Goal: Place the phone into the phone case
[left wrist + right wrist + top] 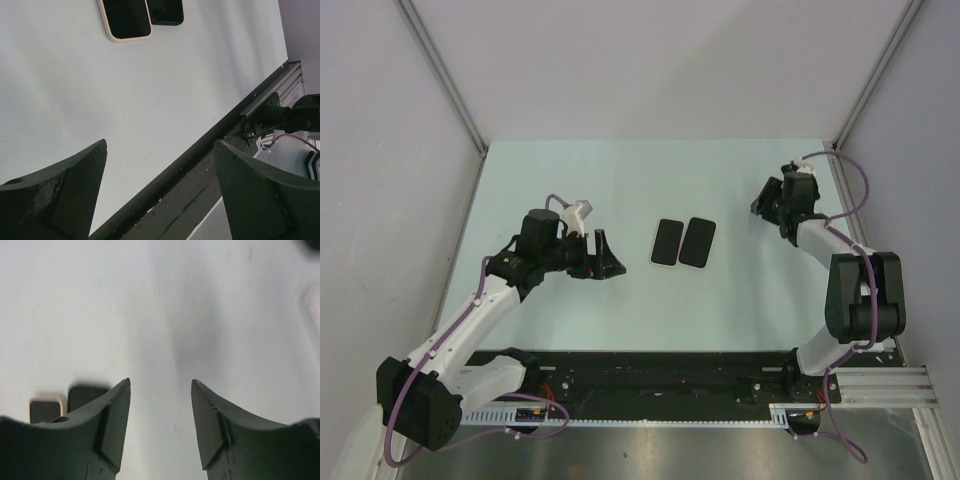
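Observation:
Two flat slabs lie side by side mid-table. The phone case (666, 243) is the left one, with a pale beige rim around a black face. Touching its right side lies the all-dark phone (697, 242). My left gripper (605, 258) hovers left of the case, open and empty. My right gripper (765, 205) is right of the phone and a little farther back, open with nothing between its fingers. In the left wrist view, the case (125, 20) and phone (166, 12) show at the top, beyond the gripper (160, 145). In the right wrist view, the case (46, 409) and phone (85, 395) peek out left of the gripper (161, 381).
The pale green table (620, 180) is bounded by grey walls on three sides. A black rail (660, 380) with cables runs along its near edge, also seen in the left wrist view as the rail (200, 170). The right arm's base (300, 115) shows there too.

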### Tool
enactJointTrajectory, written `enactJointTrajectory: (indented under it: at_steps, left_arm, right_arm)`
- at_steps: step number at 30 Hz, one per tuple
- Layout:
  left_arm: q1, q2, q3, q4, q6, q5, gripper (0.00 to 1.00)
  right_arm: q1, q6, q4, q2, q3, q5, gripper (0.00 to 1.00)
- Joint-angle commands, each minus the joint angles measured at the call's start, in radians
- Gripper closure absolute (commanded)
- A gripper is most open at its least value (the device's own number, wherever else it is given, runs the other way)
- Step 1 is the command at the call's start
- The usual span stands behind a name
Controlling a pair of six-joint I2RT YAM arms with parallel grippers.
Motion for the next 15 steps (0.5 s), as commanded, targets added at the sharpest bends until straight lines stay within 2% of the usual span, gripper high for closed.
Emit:
enactJointTrajectory:
  at_steps: [1, 5, 7, 10, 11, 15]
  left_arm:
    - [0.004, -0.026, 0.004, 0.007, 0.024, -0.016, 0.09]
    - [0.004, -0.034, 0.004, 0.007, 0.024, -0.038, 0.09]
    - [0.004, -0.038, 0.004, 0.005, 0.024, -0.050, 0.09]
    - [0.004, -0.042, 0.004, 0.005, 0.026, -0.065, 0.10]
    - [0.004, -0.037, 0.006, 0.005, 0.029, -0.070, 0.10]
    - [0.004, -0.014, 0.011, 0.002, 0.029, -0.059, 0.10]
  right_arm:
    - [-0.061, -0.192, 0.052, 0.088, 0.179, 0.005, 0.40]
    - [-0.140, -0.227, 0.044, 0.227, 0.342, 0.017, 0.25]
    - [-0.177, -0.223, 0.035, 0.315, 0.434, 0.059, 0.23]
    - [-0.223, -0.227, 0.020, 0.431, 0.552, 0.033, 0.09]
    - [-0.230, -0.242, 0.010, 0.459, 0.584, 0.028, 0.01]
    - [-0.250, -0.342, -0.098, 0.591, 0.776, -0.076, 0.00]
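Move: The black phone at the far right of the table lies about 17 cm ahead of the right hand and some 17 cm to its right, roughly 7 cm below. The clear case is level with the hand and 18 cm to its right; the middle black phone lies 5 cm back and 17 cm left. From the left hand, the far black phone is about 36 cm ahead, 59 cm right and 16 cm below. Forward and to the right in one quick arc, the right hand leaves the two phones at mid-table and heads for the far black phone, travelling about 15 cm out and 14 cm across. It rises some 5 cm first, then sinks back to its starting height, rolling about 10 degrees, left side down, while its half-open fingers spread fully. ##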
